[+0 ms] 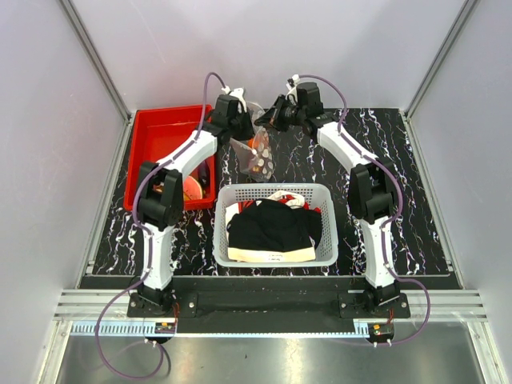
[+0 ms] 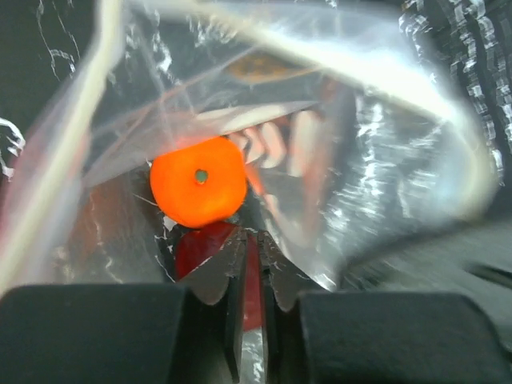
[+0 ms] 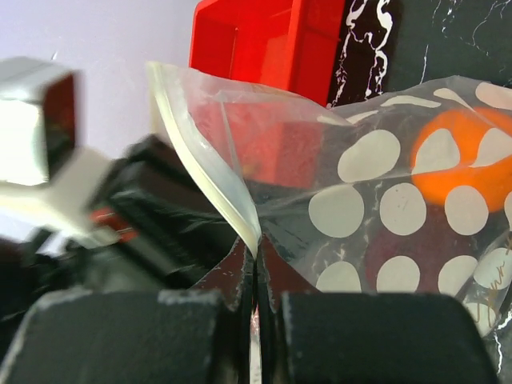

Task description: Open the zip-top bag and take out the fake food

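The clear zip-top bag [image 1: 258,148] hangs between both grippers at the back of the table, right of the red bin. My left gripper [image 1: 237,120] is nearly shut and empty at the bag's open mouth. Through the film the left wrist view shows an orange fruit [image 2: 198,182], a dark red piece [image 2: 200,244] and pale pieces. My right gripper [image 1: 276,116] is shut on the bag's zip strip [image 3: 210,152]. The right wrist view shows the bag [image 3: 352,120] with its pale round discs [image 3: 337,210], the orange fruit [image 3: 456,164] and a dark red fruit [image 3: 420,244].
A red bin [image 1: 164,144] stands at the back left and shows in the right wrist view [image 3: 272,32]; an orange item lies at its near end. A white mesh basket [image 1: 276,256] with black and white clothes sits at the near middle, below the bag.
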{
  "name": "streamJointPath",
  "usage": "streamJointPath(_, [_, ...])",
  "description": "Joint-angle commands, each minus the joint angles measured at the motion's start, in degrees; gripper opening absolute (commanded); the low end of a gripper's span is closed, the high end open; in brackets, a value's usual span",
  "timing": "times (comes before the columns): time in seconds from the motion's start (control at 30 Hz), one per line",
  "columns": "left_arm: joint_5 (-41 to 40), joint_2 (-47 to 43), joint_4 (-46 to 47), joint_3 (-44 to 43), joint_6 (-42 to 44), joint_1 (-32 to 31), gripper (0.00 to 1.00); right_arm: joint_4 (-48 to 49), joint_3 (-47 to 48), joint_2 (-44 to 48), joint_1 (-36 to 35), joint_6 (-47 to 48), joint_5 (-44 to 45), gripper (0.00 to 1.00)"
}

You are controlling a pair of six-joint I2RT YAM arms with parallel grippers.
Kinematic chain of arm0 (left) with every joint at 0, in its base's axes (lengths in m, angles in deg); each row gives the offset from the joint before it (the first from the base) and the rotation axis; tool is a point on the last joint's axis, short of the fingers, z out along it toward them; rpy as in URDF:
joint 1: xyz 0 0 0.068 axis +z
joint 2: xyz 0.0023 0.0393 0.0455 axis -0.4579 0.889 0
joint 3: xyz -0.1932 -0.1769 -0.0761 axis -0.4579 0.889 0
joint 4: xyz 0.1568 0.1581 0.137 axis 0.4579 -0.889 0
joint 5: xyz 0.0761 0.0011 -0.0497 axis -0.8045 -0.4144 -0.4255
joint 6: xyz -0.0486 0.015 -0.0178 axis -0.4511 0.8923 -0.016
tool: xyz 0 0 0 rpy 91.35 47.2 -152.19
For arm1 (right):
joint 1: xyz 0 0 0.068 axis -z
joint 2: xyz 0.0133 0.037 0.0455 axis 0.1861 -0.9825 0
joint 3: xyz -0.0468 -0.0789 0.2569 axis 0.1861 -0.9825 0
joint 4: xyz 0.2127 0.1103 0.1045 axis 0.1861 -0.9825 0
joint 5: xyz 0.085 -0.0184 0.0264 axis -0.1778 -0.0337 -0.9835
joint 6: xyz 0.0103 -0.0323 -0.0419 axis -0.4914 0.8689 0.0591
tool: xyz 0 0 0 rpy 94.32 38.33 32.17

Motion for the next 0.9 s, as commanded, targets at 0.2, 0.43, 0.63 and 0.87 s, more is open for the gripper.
streamJointPath(0.2, [2.9,6.2,1.1,-3.6,-0.6,-0.5,0.28,3.6,-2.7,2.9,1.5,-0.3,-1.1,0.00])
streamJointPath(0.43, [3.2,8.1,0.6,-3.0,0.2,-0.9,0.40,3.5,-4.3,5.5,1.7,-0.3,-1.4,0.00])
streamJointPath(0.63, [0.4,6.1,-2.6,-0.4,2.1,-1.3,0.56,3.5,-6.2,6.4,2.1,0.5,-1.5,0.00])
streamJointPath(0.87, [0.1,5.8,-4.7,1.0,2.6,-1.8,0.68,3.5,-7.8,7.4,2.1,1.4,-1.2,0.00])
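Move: The dark red fruit lies in the bag nearly straight below the left hand, some 11 cm down. The orange is about 3 cm beyond it and 2 cm to its right, at much the same height. The red bin's middle is some 27 cm left of this hand and 4 cm back, about 15 cm lower. From the right hand, which pinches the bag's rim, the fruit lies about 15 cm below, 1 cm back and 2 cm left. The dark red fruit in the bag is what the left hand sinks to, down about 9 cm, fast at first, then more slowly and drawing back 2 cm at the end. On the way its nearly shut fingers spread to about two thirds open around the fruit and tip some 10 degrees further down. The right hand keeps its shut pinch on the rim and eases about 2 cm down and 2 cm to its right. ##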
